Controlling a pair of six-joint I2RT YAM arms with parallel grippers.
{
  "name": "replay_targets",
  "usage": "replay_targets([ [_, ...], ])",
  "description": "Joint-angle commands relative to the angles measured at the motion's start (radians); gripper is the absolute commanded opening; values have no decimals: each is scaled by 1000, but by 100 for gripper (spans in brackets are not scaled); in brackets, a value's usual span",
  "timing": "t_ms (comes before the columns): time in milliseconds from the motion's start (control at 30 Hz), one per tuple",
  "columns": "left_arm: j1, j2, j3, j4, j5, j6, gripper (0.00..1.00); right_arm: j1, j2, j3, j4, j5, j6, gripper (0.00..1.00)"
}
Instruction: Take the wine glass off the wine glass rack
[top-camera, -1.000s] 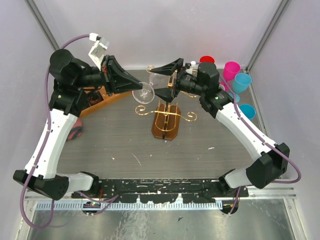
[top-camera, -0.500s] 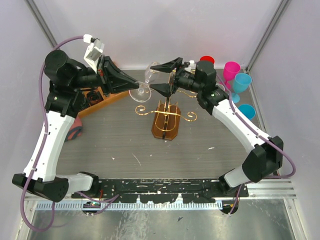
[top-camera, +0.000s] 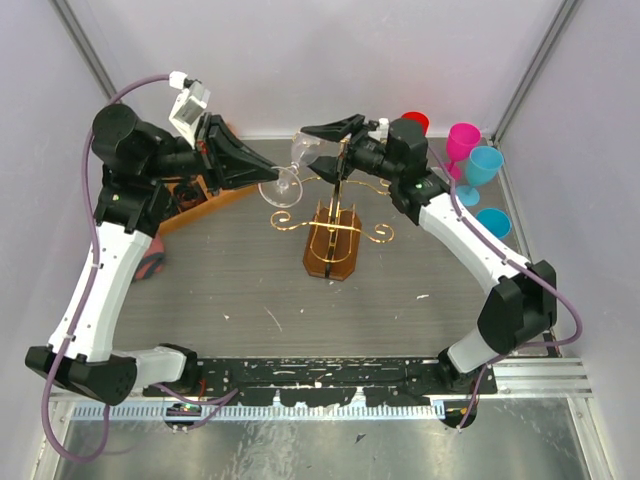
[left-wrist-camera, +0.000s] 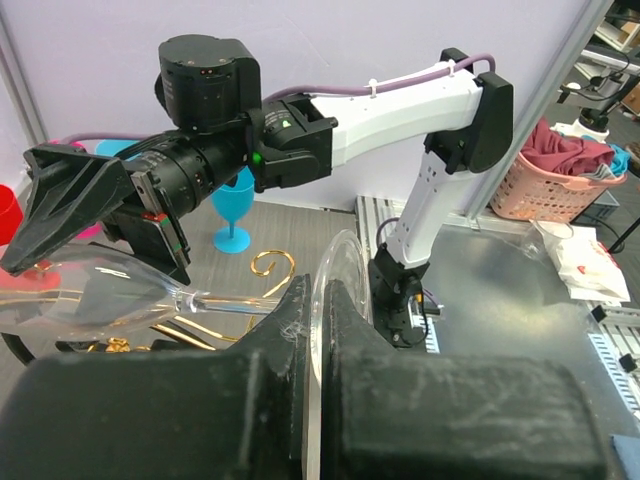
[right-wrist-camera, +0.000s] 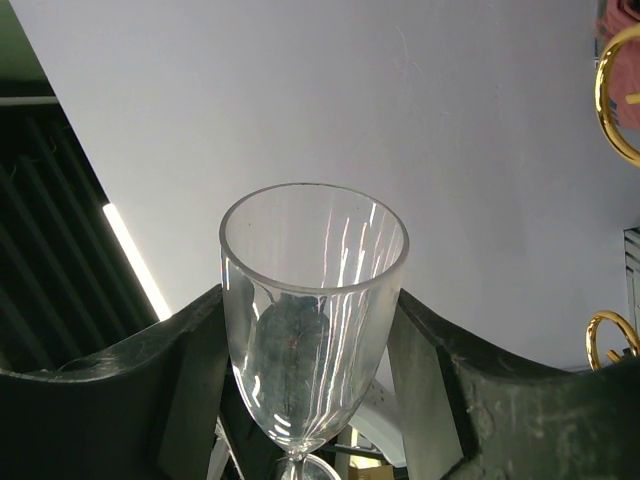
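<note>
The clear wine glass (top-camera: 300, 158) lies nearly level in the air above and behind the gold wine glass rack (top-camera: 332, 236), clear of its arms. My left gripper (top-camera: 272, 181) is shut on the rim of the glass's round foot (left-wrist-camera: 337, 285), which stands edge-on between the black fingers (left-wrist-camera: 285, 330). My right gripper (top-camera: 308, 148) reaches in from the right. Its two fingers (right-wrist-camera: 190, 380) press against opposite sides of the bowl (right-wrist-camera: 313, 300). In the left wrist view the stem (left-wrist-camera: 225, 301) runs left to the bowl between the right gripper's fingers (left-wrist-camera: 70, 190).
A red cup (top-camera: 414, 121), a pink goblet (top-camera: 463, 140) and two blue ones (top-camera: 485, 163) (top-camera: 494, 222) stand at the back right. An orange-brown tray (top-camera: 205, 200) sits under the left arm. Gold scroll arms (right-wrist-camera: 612, 90) show at the right wrist view's edge.
The right gripper has moved toward the back, and its jaws have narrowed onto the bowl. The left gripper has kept its hold on the foot, shifting it slightly left.
</note>
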Motion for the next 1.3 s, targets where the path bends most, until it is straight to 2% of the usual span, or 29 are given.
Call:
replay_targets([
  [0, 4, -30, -16, 43, -6, -12, 16, -10, -7, 63, 95, 24, 21, 53],
  [33, 6, -34, -23, 44, -17, -12, 27, -16, -9, 66, 86, 27, 11, 53],
  [100, 10, -50, -36, 46, -43, -11, 40, -33, -16, 72, 67, 38, -21, 50],
  [233, 18, -98, -61, 20, -92, 15, 54, -94, -24, 88, 8, 49, -123, 47],
  [433, 58, -157, -54, -119, -125, 99, 55, -279, -47, 178, -169, 10, -366, 45],
  [667, 86, -197, -75, -185, -128, 122, 56, -631, -149, 272, -442, 47, -744, 45],
  [733, 87, -198, -81, -197, -125, 124, 56, -690, -159, 316, -533, 115, -894, 46],
  [833, 88, -205, -92, -200, -129, 125, 56, -704, -201, 337, -611, 275, -1115, 45],
  [1033, 87, -209, -113, -183, -127, 96, 56, -702, -394, 104, -481, 541, -1345, 44],
  [1267, 87, -188, -144, -89, -110, -11, 55, -656, -585, -249, -211, 698, -1482, 44],
])
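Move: The right hand holds the clear wine glass by its bowl, and the left hand pinches its foot; the glass's middle is about 7 cm ahead of the left hand and 4 cm to its right. Open table between two standing blue glasses lies some 38 cm to the right hand's right and 40 cm below, about level ahead. From the right hand, the nearer blue glass is 39 cm right and 5 cm back, and the rear one 38 cm right and 10 cm ahead. The left fingers open off the foot; the right hand swings the wine glass about 37 cm right, turning it foot-down. ##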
